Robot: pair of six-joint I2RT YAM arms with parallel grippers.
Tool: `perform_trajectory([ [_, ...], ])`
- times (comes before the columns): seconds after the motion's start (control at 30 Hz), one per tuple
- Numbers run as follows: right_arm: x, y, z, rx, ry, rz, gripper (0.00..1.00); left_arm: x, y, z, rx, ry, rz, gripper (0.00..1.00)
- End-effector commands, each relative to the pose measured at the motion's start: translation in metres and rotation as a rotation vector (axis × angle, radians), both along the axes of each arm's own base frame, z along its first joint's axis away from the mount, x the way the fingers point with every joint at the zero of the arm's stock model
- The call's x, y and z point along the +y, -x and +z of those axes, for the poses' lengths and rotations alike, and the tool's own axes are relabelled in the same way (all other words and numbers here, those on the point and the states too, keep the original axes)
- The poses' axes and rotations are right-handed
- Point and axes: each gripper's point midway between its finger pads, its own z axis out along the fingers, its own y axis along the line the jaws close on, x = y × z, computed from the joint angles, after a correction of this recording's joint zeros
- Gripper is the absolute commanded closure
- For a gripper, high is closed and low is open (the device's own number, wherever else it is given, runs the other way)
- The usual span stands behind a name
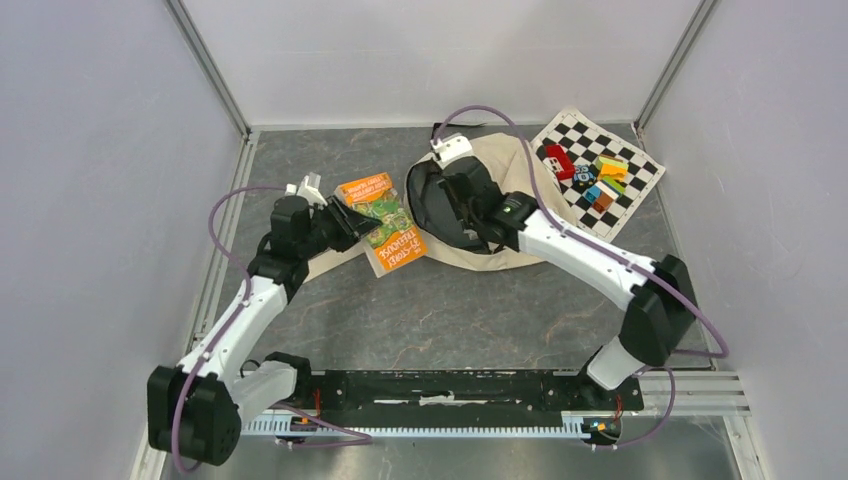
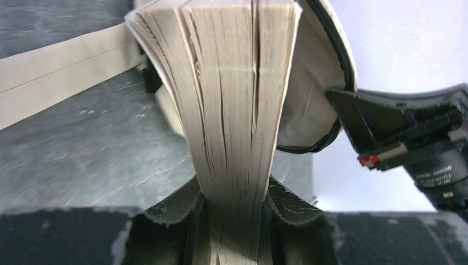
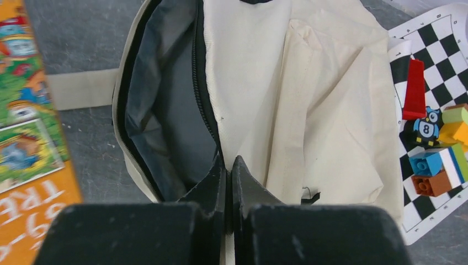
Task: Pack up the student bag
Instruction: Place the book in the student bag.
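The student bag (image 1: 497, 152), cream canvas with a black zip and grey lining, lies at the back middle of the table with its mouth gaping toward the left. My right gripper (image 1: 470, 215) is shut on the bag's cloth edge right beside the zip (image 3: 229, 165), holding the mouth open onto the grey lining (image 3: 176, 99). A thick book with an orange and green cover (image 1: 383, 222) hangs just left of the bag's mouth. My left gripper (image 1: 345, 222) is shut on the book, its fingers clamped on the page block (image 2: 237, 110). The bag's rim (image 2: 309, 110) shows just behind the book.
A chequered mat (image 1: 632, 170) lies at the back right beside the bag, with a red block (image 3: 414, 83) and several coloured toy bricks (image 3: 436, 171) on it. A cream bag strap (image 2: 60, 72) runs across the table under the left arm. Walls close in on both sides.
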Motion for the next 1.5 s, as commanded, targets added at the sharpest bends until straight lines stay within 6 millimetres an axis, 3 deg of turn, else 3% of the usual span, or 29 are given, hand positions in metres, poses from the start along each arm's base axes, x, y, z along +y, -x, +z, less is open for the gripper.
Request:
perform_trajectory([
  [0.0, 0.003, 0.009, 0.036, -0.076, -0.236, -0.010, 1.00, -0.035, -0.025, 0.068, -0.188, 0.232, -0.078, 0.98],
  [0.3, 0.012, 0.019, 0.052, -0.094, -0.371, 0.046, 1.00, -0.087, -0.064, 0.061, -0.174, 0.353, -0.180, 0.98],
  [0.53, 0.021, 0.024, 0.069, -0.105, -0.434, 0.087, 1.00, -0.121, -0.096, 0.016, -0.052, 0.440, -0.195, 0.98],
  [0.8, 0.024, 0.025, 0.075, -0.116, -0.456, 0.106, 1.00, -0.166, -0.109, -0.018, 0.010, 0.451, -0.225, 0.98],
  [1.1, 0.031, 0.032, 0.062, -0.073, -0.480, 0.139, 1.00, -0.180, -0.157, -0.041, 0.023, 0.336, -0.098, 0.97],
  [1.17, 0.031, 0.032, 0.058, -0.065, -0.479, 0.141, 1.00, -0.189, -0.165, -0.043, 0.022, 0.303, -0.100, 0.82],
  [1.27, 0.031, 0.033, 0.057, -0.061, -0.473, 0.142, 1.00, -0.195, -0.170, -0.050, 0.045, 0.227, -0.123, 0.46],
  [1.47, 0.027, 0.034, 0.059, -0.073, -0.458, 0.142, 1.00, -0.160, -0.163, -0.073, 0.059, -0.052, -0.065, 0.09],
])
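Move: Off to the right of the left hand, which already grips the book, the student bag's open mouth lies about 15 cm to the right, 9 cm ahead and 10 cm lower. The cream strap lies roughly 4 cm back and 6 cm to this hand's left, on the table 18 cm below. From the right hand, already pinching the bag's flap, the mouth is some 9 cm left, 2 cm ahead and 10 cm down; the red box lies 22 cm right, 13 cm ahead and 17 cm down. Swinging right and forward about 18 and 16 cm, the left hand carries the book into the bag's mouth, dipping some 8 cm on the way with its left side rolling down, then slides farther forward, rolls partly back and opens its fingers wide to let go. The right hand keeps its pinch on the flap, drawing back about 3 cm, up a little, and rolling its left side up some 20 degrees. ##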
